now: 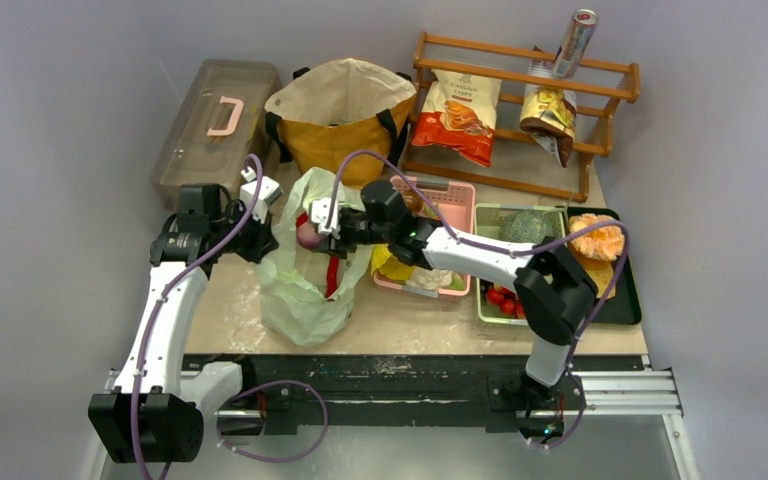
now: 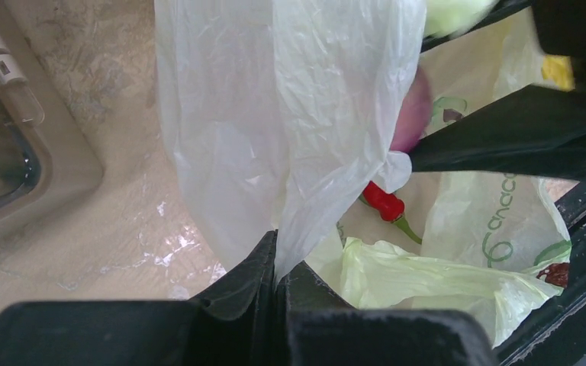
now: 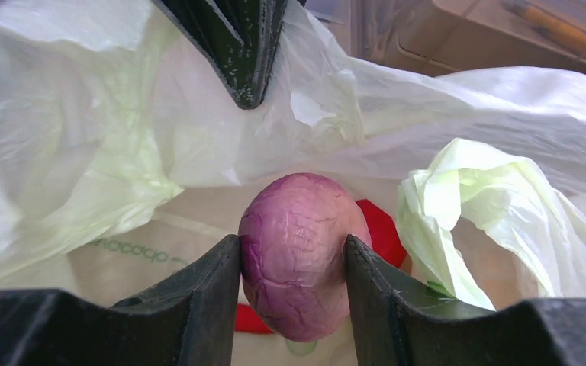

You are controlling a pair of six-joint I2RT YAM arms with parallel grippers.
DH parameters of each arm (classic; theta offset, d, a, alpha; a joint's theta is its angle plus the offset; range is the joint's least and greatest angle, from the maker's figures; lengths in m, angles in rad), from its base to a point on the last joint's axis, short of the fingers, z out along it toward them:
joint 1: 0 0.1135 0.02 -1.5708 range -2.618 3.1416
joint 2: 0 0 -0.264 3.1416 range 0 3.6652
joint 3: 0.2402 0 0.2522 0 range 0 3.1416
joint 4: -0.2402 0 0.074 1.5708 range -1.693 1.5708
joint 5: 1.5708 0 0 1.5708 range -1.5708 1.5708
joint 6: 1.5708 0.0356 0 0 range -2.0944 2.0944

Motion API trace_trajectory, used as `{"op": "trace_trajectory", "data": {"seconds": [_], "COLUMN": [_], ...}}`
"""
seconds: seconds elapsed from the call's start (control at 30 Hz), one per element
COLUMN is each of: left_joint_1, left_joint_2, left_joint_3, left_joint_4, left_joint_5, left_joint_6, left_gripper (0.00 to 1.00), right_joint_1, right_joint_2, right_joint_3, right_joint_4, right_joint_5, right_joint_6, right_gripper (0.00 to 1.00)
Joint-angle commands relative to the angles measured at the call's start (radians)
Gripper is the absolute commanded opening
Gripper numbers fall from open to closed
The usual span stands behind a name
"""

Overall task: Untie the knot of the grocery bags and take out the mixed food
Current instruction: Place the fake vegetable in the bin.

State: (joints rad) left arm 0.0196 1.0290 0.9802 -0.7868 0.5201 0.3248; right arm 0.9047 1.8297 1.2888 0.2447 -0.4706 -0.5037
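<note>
The pale-green plastic bag (image 1: pixel 305 275) lies open at the table's front, no knot showing. My left gripper (image 2: pixel 281 267) is shut on the bag's thin edge (image 2: pixel 297 152) and holds it up at the left of the mouth. My right gripper (image 3: pixel 293 263) is shut on a purple onion (image 3: pixel 297 252), just above the bag's mouth; the onion (image 1: pixel 307 235) shows pink from above. A red chilli (image 2: pixel 384 203) lies inside the bag, also red (image 1: pixel 332 275) through the opening. The mustard-brown tote (image 1: pixel 340 120) stands open behind.
A grey lidded box (image 1: pixel 210 125) with a pink handle sits at the back left. A pink basket (image 1: pixel 440 240), a green basket (image 1: pixel 520 260) and a black tray (image 1: pixel 620 290) hold food to the right. A wooden rack (image 1: pixel 520 100) carries chip bags and a can.
</note>
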Motion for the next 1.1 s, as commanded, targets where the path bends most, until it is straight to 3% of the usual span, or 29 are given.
{"op": "trace_trajectory", "data": {"seconds": [0.0,0.2,0.43,0.67,0.8,0.87,0.97,1.03,1.07], "left_joint_1": [0.009,0.009,0.009,0.009,0.009,0.009,0.009,0.009,0.009], "left_joint_2": [-0.006,-0.012,-0.016,-0.018,-0.011,-0.007,-0.007,-0.01,-0.013], "left_joint_3": [0.036,0.026,0.02,0.017,0.015,0.017,0.023,0.027,0.026], "left_joint_4": [0.015,0.021,0.025,0.032,0.041,0.042,0.041,0.04,0.04], "left_joint_5": [0.017,0.024,0.027,0.033,0.036,0.038,0.036,0.034,0.035], "left_joint_6": [0.016,0.016,0.011,0.005,0.0,-0.002,-0.002,-0.001,-0.001], "left_gripper": [0.0,0.0,0.0,0.0,0.0,0.0,0.0,0.0,0.0], "right_joint_1": [-0.039,-0.072,-0.149,-0.461,-0.525,-0.531,-0.533,-0.533,-0.533], "right_joint_2": [-0.173,-0.353,-0.52,-0.562,-0.515,-0.47,-0.396,-0.355,-0.344], "right_joint_3": [-0.036,-0.069,-0.096,-0.136,-0.179,-0.2,-0.187,-0.15,-0.129], "right_joint_4": [-0.114,-0.314,-0.485,-0.593,-0.566,-0.529,-0.5,-0.511,-0.519], "right_joint_5": [-0.102,-0.182,-0.091,0.021,0.095,0.141,0.21,0.246,0.252], "right_joint_6": [0.028,0.032,0.08,0.096,0.069,0.055,0.044,0.039,0.038], "right_gripper": [0.07,0.07,0.06,0.06,0.09,0.15,0.42,0.48,0.56]}}
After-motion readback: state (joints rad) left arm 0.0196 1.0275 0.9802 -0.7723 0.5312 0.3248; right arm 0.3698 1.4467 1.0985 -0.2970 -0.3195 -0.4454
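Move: The right hand holds the onion at the bag's mouth. The pink bin's middle is about 26 cm to its right, 4 cm ahead and 13 cm lower. The napa cabbage in that bin is some 17 cm right and 4 ahead of the hand, the brown vegetable about 22 right and 12 ahead, the cauliflower about 27 right and 4 back. For the left hand, pinching the bag's rim, the bin is about 32 cm right and 5 ahead. Up and right first, drawing slightly back, the right hand lifts the onion about 11 cm clear of the bag; then it sweeps fast right and forward over the cabbage and sinks some 13 cm towards the far part of the pink bin. The wrist swings about 40 degrees clockwise and tips down, fingers keeping their grip, while the left hand stays put with its pinch on the bag. ##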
